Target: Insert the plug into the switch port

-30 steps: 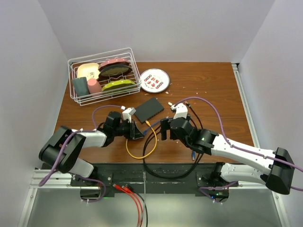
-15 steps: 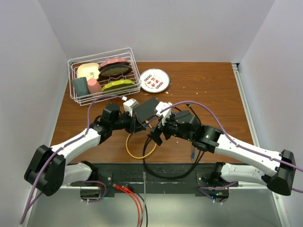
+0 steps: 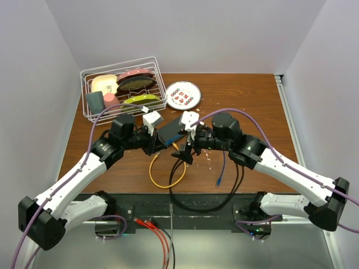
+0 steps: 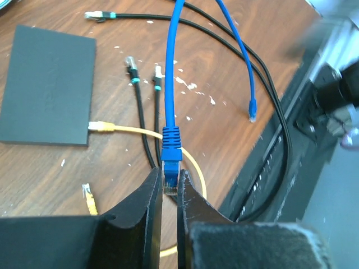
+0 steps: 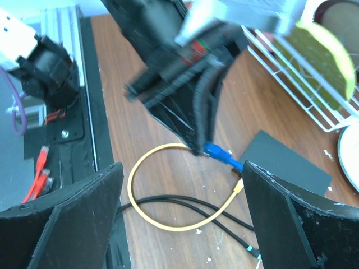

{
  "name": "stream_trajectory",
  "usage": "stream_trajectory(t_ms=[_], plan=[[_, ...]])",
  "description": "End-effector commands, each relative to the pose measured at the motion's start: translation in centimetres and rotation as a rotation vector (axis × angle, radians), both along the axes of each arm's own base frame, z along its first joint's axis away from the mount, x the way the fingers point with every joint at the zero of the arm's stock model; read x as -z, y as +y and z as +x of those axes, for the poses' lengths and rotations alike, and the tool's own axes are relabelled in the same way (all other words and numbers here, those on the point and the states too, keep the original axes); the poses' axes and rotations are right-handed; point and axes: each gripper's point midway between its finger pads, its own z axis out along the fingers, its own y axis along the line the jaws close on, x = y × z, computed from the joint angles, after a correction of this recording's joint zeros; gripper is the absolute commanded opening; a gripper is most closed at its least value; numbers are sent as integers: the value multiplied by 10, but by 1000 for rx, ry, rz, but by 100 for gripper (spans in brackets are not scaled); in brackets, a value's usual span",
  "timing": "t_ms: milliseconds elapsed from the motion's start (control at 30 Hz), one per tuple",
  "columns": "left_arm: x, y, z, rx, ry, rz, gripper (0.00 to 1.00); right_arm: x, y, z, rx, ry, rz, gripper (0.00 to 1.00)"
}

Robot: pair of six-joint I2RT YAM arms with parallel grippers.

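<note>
My left gripper (image 4: 168,175) is shut on a blue plug (image 4: 170,159), and its blue cable (image 4: 171,67) runs away over the table. The plug hangs above the wood, at the near edge of the flat black box (image 4: 47,92). A yellow plug (image 4: 100,126) sits at that box's near edge; the switch port openings on that edge do not show. From above, the left gripper (image 3: 160,145) hovers at the box (image 3: 168,132). My right gripper (image 5: 182,168) is open and holds nothing, facing the left gripper and the blue plug (image 5: 216,151).
A yellow cable loop (image 5: 168,190) and black cables (image 4: 140,106) with loose plugs lie in front of the box. The blue cable's other end (image 3: 217,182) rests near the front edge. A white wire basket (image 3: 120,92) of dishes and a patterned plate (image 3: 183,94) stand behind.
Both arms have risen. The left gripper has carried the blue plug with it. The right gripper has swung left to face it.
</note>
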Motion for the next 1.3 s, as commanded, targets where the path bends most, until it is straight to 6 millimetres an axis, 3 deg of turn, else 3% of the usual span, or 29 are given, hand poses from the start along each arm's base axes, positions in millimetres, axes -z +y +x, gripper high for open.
stream_trajectory(t_ms=[0, 100, 267, 533, 767, 967, 1267], plan=[[-20, -3, -32, 195, -90, -20, 0, -13, 3, -7, -110, -14, -10, 87], [-30, -14, -54, 298, -135, -88, 0, -12, 4, -6, -141, -18, -24, 83], [-33, -15, -65, 339, -143, -114, 0, -4, 9, -5, -170, -1, -51, 81], [-37, -14, -65, 330, -175, -123, 0, 23, 16, -3, -201, 64, -116, 69], [-35, -13, -62, 313, -174, -114, 0, 28, 14, -3, -204, 76, -131, 59], [-34, -13, -61, 309, -172, -111, 0, 32, 12, -2, -209, 94, -128, 43], [-31, -12, -60, 299, -164, -105, 0, 42, 15, -2, -223, 129, -144, 32]])
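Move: The left hand already pinches the blue plug, which sits only about 1 cm beyond its finger pads; the right hand's open fingers wait roughly 4 cm back, 5 cm right and 8 cm above the left hand. From the right hand, the blue plug lies some 5 cm ahead, 4 cm left and 9 cm below. The switch is about 17 cm ahead and 5 cm right of the left hand, 18 cm below it, with the loose yellow plug about 5 cm ahead and 4 cm left at table height. Keeping its pinch on the blue plug, the left hand draws back about 6 cm from the switch and rises some 3 cm, turning roughly 15 degrees clockwise early on, then holds the plug still for the other hand. The right hand sinks about 5 cm and edges a little left towards that plug, dipping its fingertips and turning slightly counter-clockwise while its wide-open fingers close to about a third, one on each side of the boot and the cable just behind it; a firm grip by them can't be seen yet. ##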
